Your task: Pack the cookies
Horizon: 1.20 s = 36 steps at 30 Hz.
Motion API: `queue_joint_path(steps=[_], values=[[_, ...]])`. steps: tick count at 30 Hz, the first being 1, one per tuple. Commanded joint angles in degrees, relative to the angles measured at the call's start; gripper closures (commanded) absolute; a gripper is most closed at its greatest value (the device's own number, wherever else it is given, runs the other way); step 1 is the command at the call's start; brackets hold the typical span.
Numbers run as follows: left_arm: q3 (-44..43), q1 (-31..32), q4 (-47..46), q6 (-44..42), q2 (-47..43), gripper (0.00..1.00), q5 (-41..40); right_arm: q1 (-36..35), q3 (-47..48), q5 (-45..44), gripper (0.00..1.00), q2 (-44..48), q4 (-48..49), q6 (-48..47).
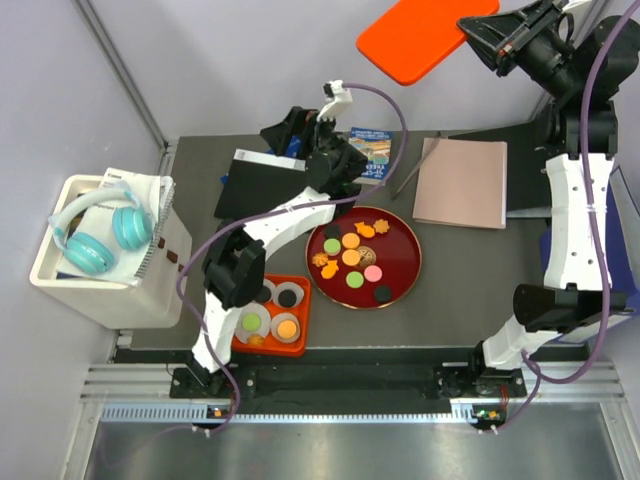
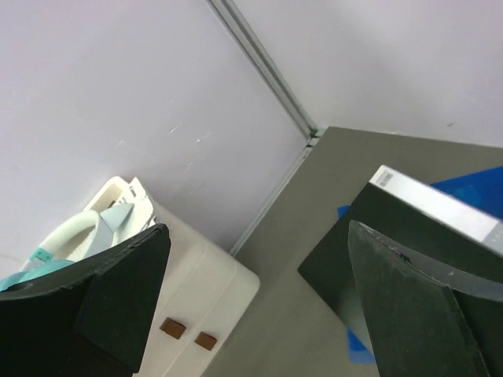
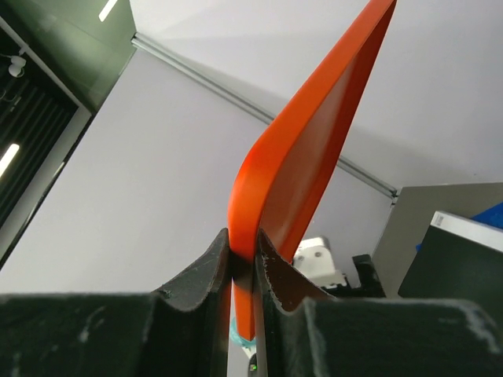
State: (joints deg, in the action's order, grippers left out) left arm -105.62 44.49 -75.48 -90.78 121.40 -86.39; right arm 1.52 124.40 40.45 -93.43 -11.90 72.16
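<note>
Several cookies [image 1: 351, 257], round discs in black, green, orange, yellow and pink plus orange flower shapes, lie on a round dark red tray [image 1: 407, 243]. More sit in white paper cups in an orange box [image 1: 300, 283] by the left arm. My left gripper [image 1: 290, 130] [image 2: 258, 236] hovers open and empty over the table's back left, away from the tray. High at the back right, my right gripper [image 1: 478, 32] [image 3: 244, 243] is shut on the edge of an orange lid [image 1: 420, 36] [image 3: 314, 149], held in the air.
A white bin [image 1: 60, 275] [image 2: 196, 290] with teal headphones [image 1: 95, 240] stands off the table's left edge. At the back lie a black folder [image 1: 250, 185] [image 2: 377, 228], a blue book [image 1: 372, 150] and a brown notebook [image 1: 462, 182].
</note>
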Motion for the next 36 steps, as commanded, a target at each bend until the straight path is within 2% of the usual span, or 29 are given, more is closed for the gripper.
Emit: queue_joint_path(steps=[1, 2, 3, 5, 6, 7, 8, 9, 10, 11, 13, 14, 15, 16, 18, 19, 23, 26, 28, 30, 31, 32, 34, 36], values=[[4.16, 4.98, 2.54, 7.24, -6.52, 0.01, -2.0, -0.38, 2.42, -0.02, 1.0, 3.08, 0.22, -1.06], [4.89, 6.21, 15.06, 13.38, -7.66, 0.01, -0.11, -0.46, 2.95, 0.16, 1.0, 2.99, -1.09, -1.58], [4.99, 8.05, 31.63, 24.92, -10.02, 0.01, 1.65, -0.46, 4.43, 0.16, 1.0, 2.73, -2.15, -2.02], [1.49, 9.03, 50.33, 37.36, -12.15, 0.02, 5.33, -0.38, 5.76, 0.25, 1.0, 2.55, -3.47, -2.9], [-1.92, 9.64, 64.44, 57.97, -13.2, 0.02, 9.1, -0.38, 6.46, 0.42, 1.0, 2.55, -4.26, -2.9], [-11.0, 9.39, 92.86, 67.4, -12.95, 0.04, 13.57, -0.38, 6.64, 0.6, 1.0, 2.55, -4.71, -2.9], [-14.31, 8.69, 99.58, 74.28, -12.69, 0.04, 19.88, -0.29, 6.91, 0.77, 1.0, 2.55, -5.06, -2.99], [-16.35, 7.12, 105.31, 84.61, -13.38, 0.04, 22.9, -0.2, 6.82, 0.86, 1.0, 2.64, -5.5, -2.99], [-17.06, 6.32, 110.59, 88.55, -14.34, 0.04, 26.59, -0.29, 6.82, 0.95, 1.0, 3.07, -5.76, -3.16], [-16.29, 5.44, 112.2, 92.15, -15.57, 0.02, 35.5, -0.2, 6.47, 1.3, 1.0, 3.25, -5.85, -3.51], [-10.0, 2.11, 112.75, 101.56, -20.66, 0.01, 45.47, -0.29, 5.86, 1.48, 1.0, 4.21, -6.72, -4.3], [-6.91, 0.79, 110.92, 104.46, -22.68, 0.01, 56.05, -0.29, 4.64, 1.48, 1.0, 4.65, -6.91, -5.27], [-3.48, -2.18, 109.42, 109.45, -26.79, 0.01, 61.03, -0.29, 3.75, 1.56, 1.0, 5.27, -6.91, -5.54], [3.51, -3.78, 107.58, 111.94, -28.49, 0.01, 65.51, -0.29, 2.53, 1.57, 1.0, 5.8, -6.56, -5.8], [10.06, -6.85, 102.4, 116.77, -33.13, 0.01, 77.36, -0.29, -0.46, 1.48, 1.0, 7.47, -6.29, -6.59], [15.31, -7.22, 101.16, 117.67, -34.29, 0.01, 80.12, -0.29, -1.17, 1.48, 1.0, 7.91, -6.38, -6.94], [26.5, -8.36, 93.61, 121.71, -39.57, 0.01, 93.57, -0.29, -1.53, 2.35, 1.0, 8.26, -6.74, -8.26], [34.76, -11.52, 83.42, 130.22, -42.56, 0.01, 106.74, -0.2, -2.49, 3.4, 1.0, 8.87, -6.47, -9.05], [39.5, -14.86, 73.93, 139.53, -43.18, 0.01, 114.03, -0.37, -4.59, 4.2, 1.0, 10.98, -6.38, -10.37], [43.46, -17.41, 68.65, 149.2, -43.09, 0.01, 116.35, -0.81, -9.24, 2.89, 1.0, 14.48, -8.73, -14.23], [44.88, -17.85, 61.23, 151.84, -43.01, 0.01, 120.36, -1.08, -11.44, 1.84, 1.0, 15.98, -8.84, -15.11], [46.11, -18.55, 57.59, 156.48, -43.09, 0.01, 121.36, -1.25, -16.77, 0.87, 1.0, 17.39, -8.23, -15.64], [48.14, -18.82, 55.01, 158.1, -44.06, 0.01, 121.72, -1.26, -21.72, 0.16, 1.0, 21.42, -7.0, -16.08], [48.32, -19.35, 56.23, 156.27, -45.99, 0.01, 120.58, -1.26, -28.14, 0.07, 1.0, 23.81, -6.82, -17.23]])
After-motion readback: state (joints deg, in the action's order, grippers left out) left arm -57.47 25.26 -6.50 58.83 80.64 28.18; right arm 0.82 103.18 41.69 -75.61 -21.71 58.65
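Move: The orange lid, held by the right hand, has its middle about 25 cm to the left hand's right, 2 cm ahead and some 25 cm above. The plate lies roughly 8 cm back, 19 cm right and 35 cm below that hand, the black folder 13 cm ahead, 6 cm left and 36 cm below. From the right hand the filled cookie box is some 37 cm left, 22 cm back and 57 cm below; the plate 11 cm left, 5 cm back, 57 cm below. Swinging to its right and slightly up, then briefly back left, the open left hand finally draws back and sinks to end about 10 cm back, 11 cm right and 12 cm lower. Its wrist rolls over by roughly 100 degrees and turns some 60 degrees clockwise, so the fingers point forward-right, to the lid's side. The right hand keeps its pinch on the lid, easing back and, mostly late, down by about 7 cm each. ##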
